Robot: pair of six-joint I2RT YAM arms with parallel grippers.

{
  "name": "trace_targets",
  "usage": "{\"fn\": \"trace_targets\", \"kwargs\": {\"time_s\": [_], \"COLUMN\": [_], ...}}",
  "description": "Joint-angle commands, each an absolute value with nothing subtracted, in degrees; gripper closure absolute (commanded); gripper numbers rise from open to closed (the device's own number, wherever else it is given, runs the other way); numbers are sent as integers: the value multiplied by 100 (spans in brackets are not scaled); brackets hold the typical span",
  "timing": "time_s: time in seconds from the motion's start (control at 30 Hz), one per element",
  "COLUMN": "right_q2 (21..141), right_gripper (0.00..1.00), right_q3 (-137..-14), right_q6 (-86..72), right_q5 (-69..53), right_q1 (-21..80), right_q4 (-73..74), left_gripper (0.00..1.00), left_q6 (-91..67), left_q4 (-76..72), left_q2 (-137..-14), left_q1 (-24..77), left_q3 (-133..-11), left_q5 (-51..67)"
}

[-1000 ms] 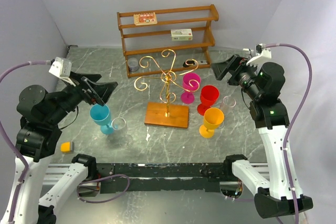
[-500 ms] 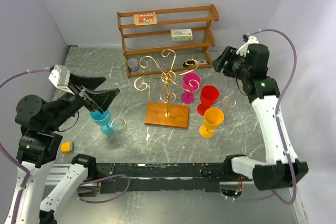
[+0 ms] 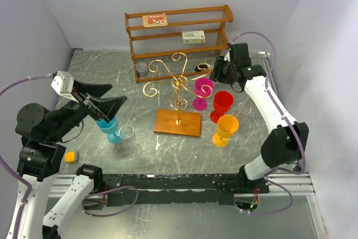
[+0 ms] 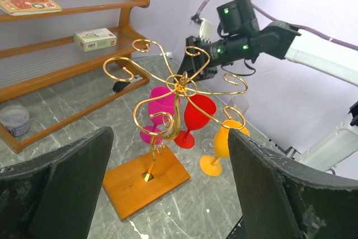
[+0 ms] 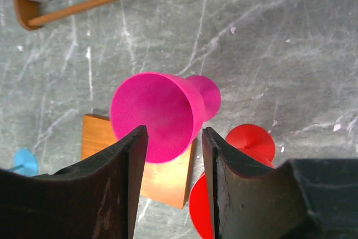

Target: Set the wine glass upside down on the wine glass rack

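The gold wire wine glass rack [image 3: 178, 85] stands on its wooden base [image 3: 178, 122] mid-table, with nothing hanging on it. Right of it stand a magenta wine glass [image 3: 202, 90], a red one [image 3: 222, 104], an orange one [image 3: 226, 130] and a clear one [image 3: 243, 108]. My right gripper [image 3: 217, 74] hovers over the magenta glass [image 5: 159, 116]. Its jaws [image 5: 174, 132] are partly narrowed, with a gap and nothing clamped. My left gripper [image 3: 112, 94] is wide open above a blue glass [image 3: 108, 126] and a clear glass [image 3: 127, 136]. It faces the rack [image 4: 178, 85].
A brown three-tier shelf [image 3: 178, 32] with two small boxes lines the back wall. A small jar [image 3: 142, 69] sits at its foot. A small orange object [image 3: 70, 157] lies at the near left. Walls close in on both sides.
The right arm swung in from the far right to above the magenta glass, and its jaws narrowed. The left gripper turned and shifted slightly over the blue glass, staying open.
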State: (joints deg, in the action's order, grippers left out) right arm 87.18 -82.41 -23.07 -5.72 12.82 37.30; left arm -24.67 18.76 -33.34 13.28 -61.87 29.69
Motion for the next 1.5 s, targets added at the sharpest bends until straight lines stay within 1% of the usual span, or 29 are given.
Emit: {"fn": "trace_targets", "kwargs": {"time_s": [0.0,0.17,0.43,0.63,1.07,1.3,1.4,1.47], "right_q2": [8977,9198,9366,9457,9480,9177,8676,8212], "right_gripper": [58,61,66,74,100,100,100,100], "right_q3": [-8425,-8312,-8146,-8147,-8168,-8208,-8020,-7812], "right_q6": [-2212,-2086,-2039,-2004,-1868,-1909,-2082,-2229], "right_q5": [-9,332,-157,51,389,803,1092,1347], "right_q1": [1404,1406,1433,1513,1610,1650,1652,1652], "right_q4": [3809,3699,3486,3554,3560,3589,3333,3038], "left_gripper": [6,6,4,4,4,4,4,3], "left_q6": [-2319,-2340,-2358,-2269,-2232,-2314,-2347,-2324], "left_q4": [2027,2009,2203,2285,2305,2346,2304,2245], "left_q2": [-3283,-3248,-3232,-3243,-3323,-3238,-3240,-3285], "left_q1": [1274,1274,1274,1274,1273,1274,1270,1274], "left_q3": [-6474,-6479,-6557,-6627,-6714,-6666,-6638,-6661], "left_q5": [2833,2819,2621,2536,2509,2392,2384,2727]}}
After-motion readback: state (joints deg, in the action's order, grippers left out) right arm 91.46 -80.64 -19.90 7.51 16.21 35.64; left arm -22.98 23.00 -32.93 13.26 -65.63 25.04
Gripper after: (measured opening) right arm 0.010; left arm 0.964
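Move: The pink wine glass stands upright just under the half-open right fingers. Its middle is some 4 cm to their left, 1 cm ahead and 12 cm down, so the near-right part of its rim is only about 5 cm below. The red glass is roughly 5 cm back and 5 cm right; the rack's wooden base is some 8 cm back and 14 cm left. From the left hand, the pink glass is about 25 cm ahead, 28 cm right and 30 cm below. The right fingers pinch the right-hand side of the pink glass's rim, one finger inside the bowl and one outside: the hand sinks about 5.5 cm onto the rim, closing all the way and rolling some 10 degrees, left side down. Once shut on the thin wall, it starts back up by about 1.5 cm, easing to the right. ##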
